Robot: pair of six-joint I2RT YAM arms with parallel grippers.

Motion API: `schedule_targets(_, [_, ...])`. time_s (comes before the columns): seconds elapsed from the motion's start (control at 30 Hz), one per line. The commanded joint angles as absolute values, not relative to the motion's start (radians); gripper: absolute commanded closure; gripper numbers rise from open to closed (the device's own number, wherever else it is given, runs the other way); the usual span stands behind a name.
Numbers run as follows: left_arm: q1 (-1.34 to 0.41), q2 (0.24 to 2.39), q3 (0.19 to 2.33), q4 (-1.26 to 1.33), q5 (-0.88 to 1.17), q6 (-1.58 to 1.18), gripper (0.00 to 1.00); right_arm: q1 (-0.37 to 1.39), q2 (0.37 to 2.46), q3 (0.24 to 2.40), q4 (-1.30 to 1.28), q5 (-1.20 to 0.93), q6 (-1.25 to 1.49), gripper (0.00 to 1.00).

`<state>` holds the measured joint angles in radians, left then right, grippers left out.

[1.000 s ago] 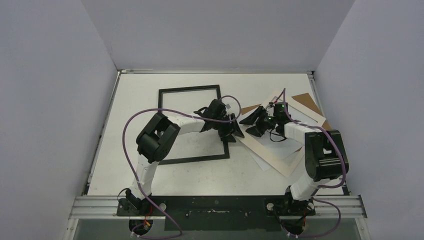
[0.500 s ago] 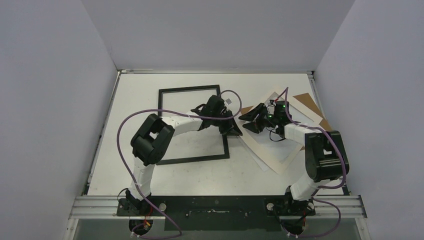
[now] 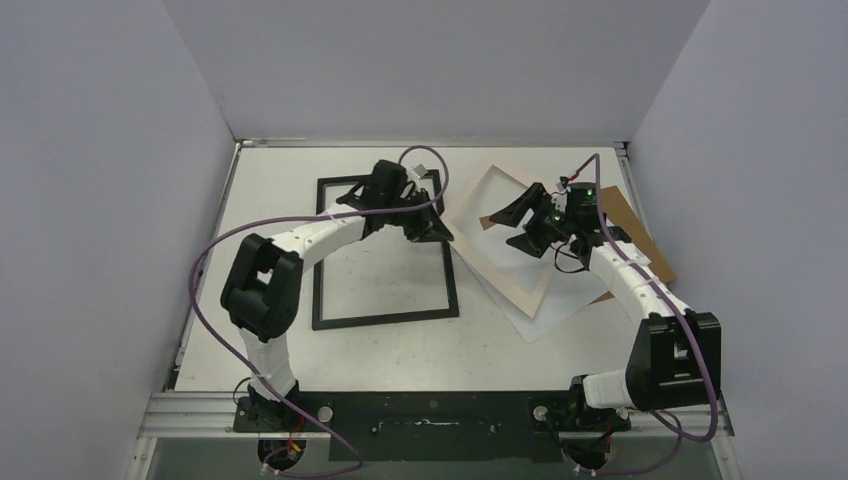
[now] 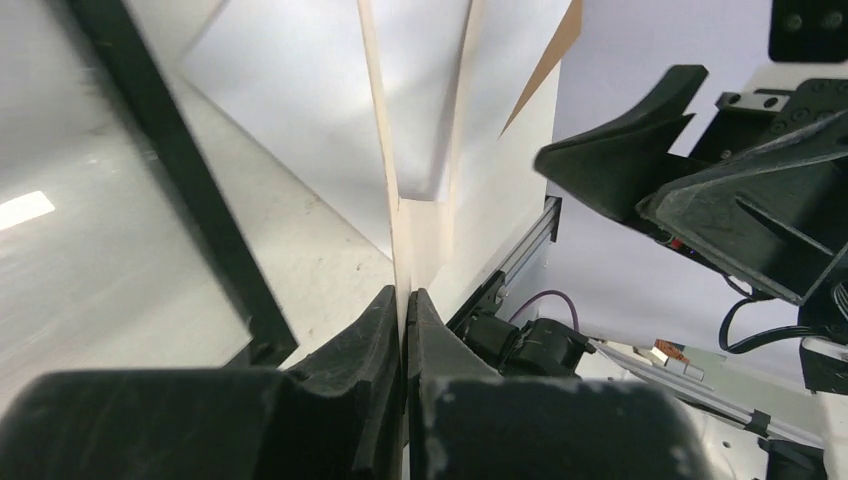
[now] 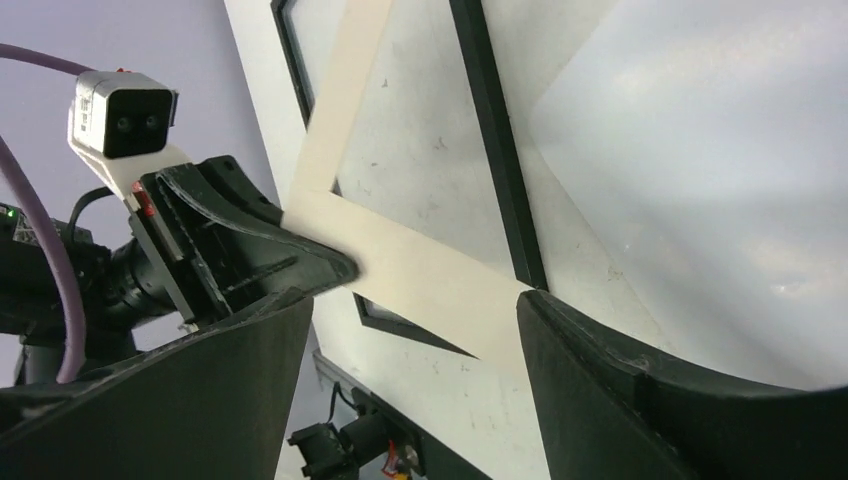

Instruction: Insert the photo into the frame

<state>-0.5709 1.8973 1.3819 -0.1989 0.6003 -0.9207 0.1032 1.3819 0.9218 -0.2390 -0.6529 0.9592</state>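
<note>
The black frame lies flat at left of centre; one of its bars shows in the right wrist view. My left gripper is shut on a corner of the cream window mat, holding that side up off the table. The mat rises edge-on from the closed jaws. Right of it my right gripper stands open with nothing between its fingers. A white sheet lies under the mat, showing only a plain pale side; I take it for the photo, face down.
Brown cardboard backing lies under the right arm at the far right. The enclosure's grey walls close in the table on three sides. A metal rail with both arm bases runs along the near edge.
My left gripper has shut on the mat's corner and carried it up and toward the far side. The right gripper has opened wider and risen.
</note>
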Motion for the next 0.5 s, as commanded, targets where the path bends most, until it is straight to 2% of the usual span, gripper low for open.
schedule_targets(0.0, [-0.484, 1.744, 1.427, -0.369, 0.631, -0.773, 1.00, 0.096, 1.288, 0.976, -0.348, -0.538, 0.867, 0.21])
schedule_targets(0.13, [-0.388, 1.639, 1.417, -0.506, 0.625, -0.815, 1.00, 0.096, 1.211, 0.947, -0.371, -0.425, 0.881, 0.15])
schedule_targets(0.3, [-0.250, 1.453, 1.255, -0.317, 0.691, -1.038, 1.00, 0.096, 1.155, 0.862, -0.367, -0.254, 1.031, 0.04])
schedule_targets(0.37, [-0.203, 1.410, 1.200, -0.230, 0.723, -1.131, 1.00, 0.096, 1.173, 0.825, -0.323, -0.265, 1.081, 0.01])
schedule_targets(0.47, [-0.158, 1.373, 1.186, -0.241, 0.729, -1.167, 1.00, 0.102, 1.245, 0.787, -0.206, -0.349, 1.163, 0.00])
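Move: My left hand holds the cream mat shut in its fingers, the mat's middle about 11 cm to its right and some 7 cm lower. The black frame I carry it to has its middle roughly 14 cm left, 2 cm back and 13 cm below. On the table, the white sheet lies 24 cm right and 5 cm back. From my right hand the frame is about 24 cm left, 3 cm back and 16 cm below. Keeping the mat's edge pinched, I sweep my left hand about 16 cm left and 12 cm up, away from the white sheet and across above the black frame, swinging the wrist some 20 degrees counter-clockwise. My empty right hand backs off about 4 cm to the right, rising a little then sinking again, turning clockwise and opening its fingers wide. ##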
